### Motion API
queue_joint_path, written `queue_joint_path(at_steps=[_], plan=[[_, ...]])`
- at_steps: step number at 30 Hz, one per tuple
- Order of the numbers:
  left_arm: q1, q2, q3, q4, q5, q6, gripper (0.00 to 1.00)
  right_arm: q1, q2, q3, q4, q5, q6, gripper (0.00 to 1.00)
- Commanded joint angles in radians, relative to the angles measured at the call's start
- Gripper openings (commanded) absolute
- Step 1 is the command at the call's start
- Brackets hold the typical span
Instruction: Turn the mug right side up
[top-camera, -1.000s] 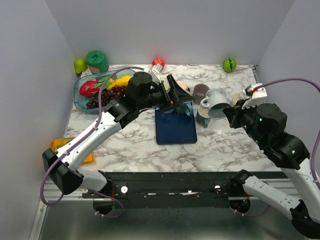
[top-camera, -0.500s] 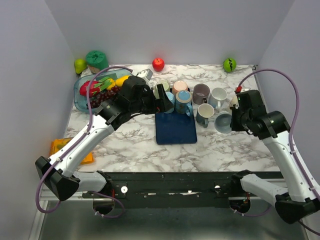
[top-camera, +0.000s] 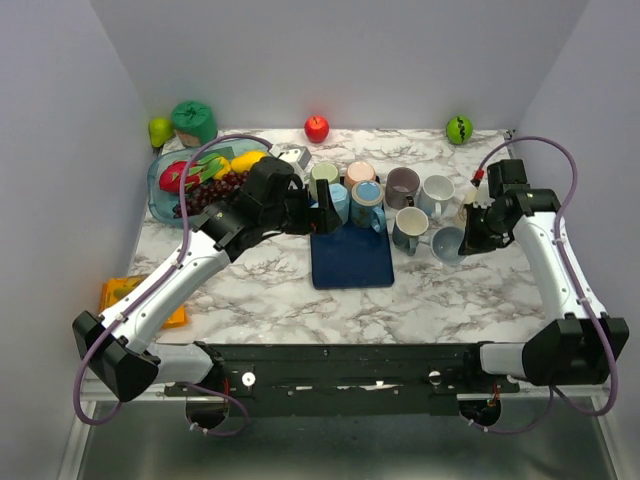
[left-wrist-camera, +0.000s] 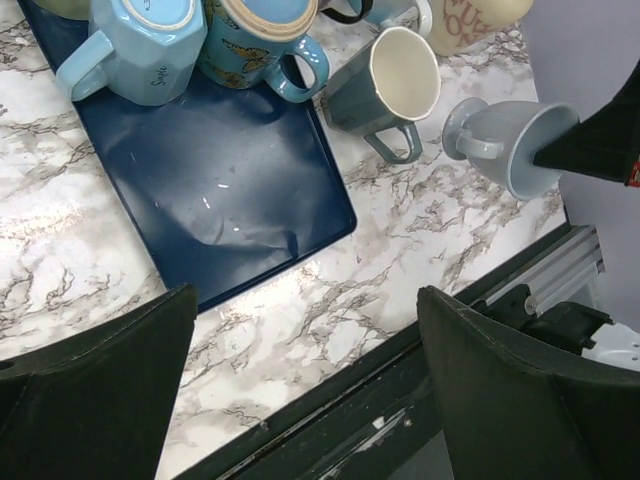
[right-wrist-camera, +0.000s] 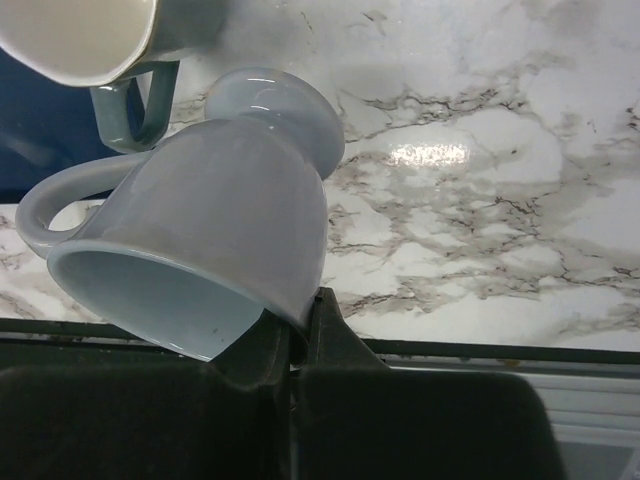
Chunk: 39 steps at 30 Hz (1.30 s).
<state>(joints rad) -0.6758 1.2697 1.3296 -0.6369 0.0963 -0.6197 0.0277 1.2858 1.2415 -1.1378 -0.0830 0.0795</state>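
Note:
The mug (top-camera: 447, 243) is pale grey-blue with a footed base. It is tilted over the marble right of the tray, foot down, mouth up by my right gripper (top-camera: 470, 238). In the right wrist view, that gripper (right-wrist-camera: 297, 335) is shut on the mug (right-wrist-camera: 220, 220), pinching its rim wall. In the left wrist view, the mug (left-wrist-camera: 505, 140) has its foot near the table. My left gripper (top-camera: 325, 205) hangs open over the blue tray (top-camera: 350, 260), its fingers (left-wrist-camera: 90, 390) wide apart with nothing between them.
Several upside-down mugs crowd the tray's far edge, and upright ones the marble beside it, including a grey-green one (top-camera: 409, 228) right next to the held mug. A fruit bowl (top-camera: 160, 195) stands at the back left, an apple (top-camera: 316, 128) at the back, and an orange object (top-camera: 120, 295) at the left edge.
My right arm has brought the mug down from high above the table toward the marble at the right. My left arm has drawn back a little toward the left, still open.

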Motion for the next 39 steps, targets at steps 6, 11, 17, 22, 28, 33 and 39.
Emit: queue_joint_path(at_steps=[6,11,17,22,28,33,39], plan=[[0.015,0.011,-0.017,-0.035,-0.029,0.067,0.99,-0.089,0.185,0.065,0.070,-0.156,-0.034,0.01],[0.018,0.025,-0.012,-0.040,-0.029,0.074,0.99,-0.129,0.234,0.046,0.115,-0.195,-0.027,0.01],[0.018,0.046,-0.010,-0.038,-0.032,0.075,0.99,-0.140,0.288,0.029,0.127,-0.170,-0.012,0.06],[0.018,0.059,-0.010,-0.044,-0.040,0.075,0.99,-0.141,0.299,0.021,0.127,-0.150,0.002,0.18],[0.019,0.056,-0.013,-0.049,-0.053,0.078,0.99,-0.141,0.305,0.015,0.127,-0.135,0.014,0.32],[0.021,0.053,-0.023,-0.052,-0.063,0.078,0.99,-0.143,0.300,0.015,0.127,-0.129,0.020,0.37],[0.019,0.049,-0.035,-0.050,-0.078,0.081,0.99,-0.143,0.262,0.025,0.127,-0.103,0.035,0.45]])
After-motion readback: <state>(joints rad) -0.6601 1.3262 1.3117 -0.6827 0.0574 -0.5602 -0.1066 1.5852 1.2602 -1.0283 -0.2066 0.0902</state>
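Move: The light-blue mug is still pinched by its rim in the right hand, tilted with its mouth towards the robot. Its bare landing spot on the marble lies about 4 cm ahead of that hand, 2 cm to its left and 14 cm below. The grey-green mug stands 11 cm left and 8 cm ahead, the white mug 3 cm left and 17 cm ahead, both about 10 cm below. From the left hand, the spot lies roughly 29 cm right, 3 cm ahead and 26 cm below. Keeping its pinch on the light-blue mug's rim, the right hand lowers it about 6 cm and forward some 4 cm to the marble beside the grey-green mug, tipping its fingers nearer to vertical by about 10 degrees. Once down it stays put and opens nearly halfway, letting go of the rim. The open, empty left hand sinks a little near the tray. ##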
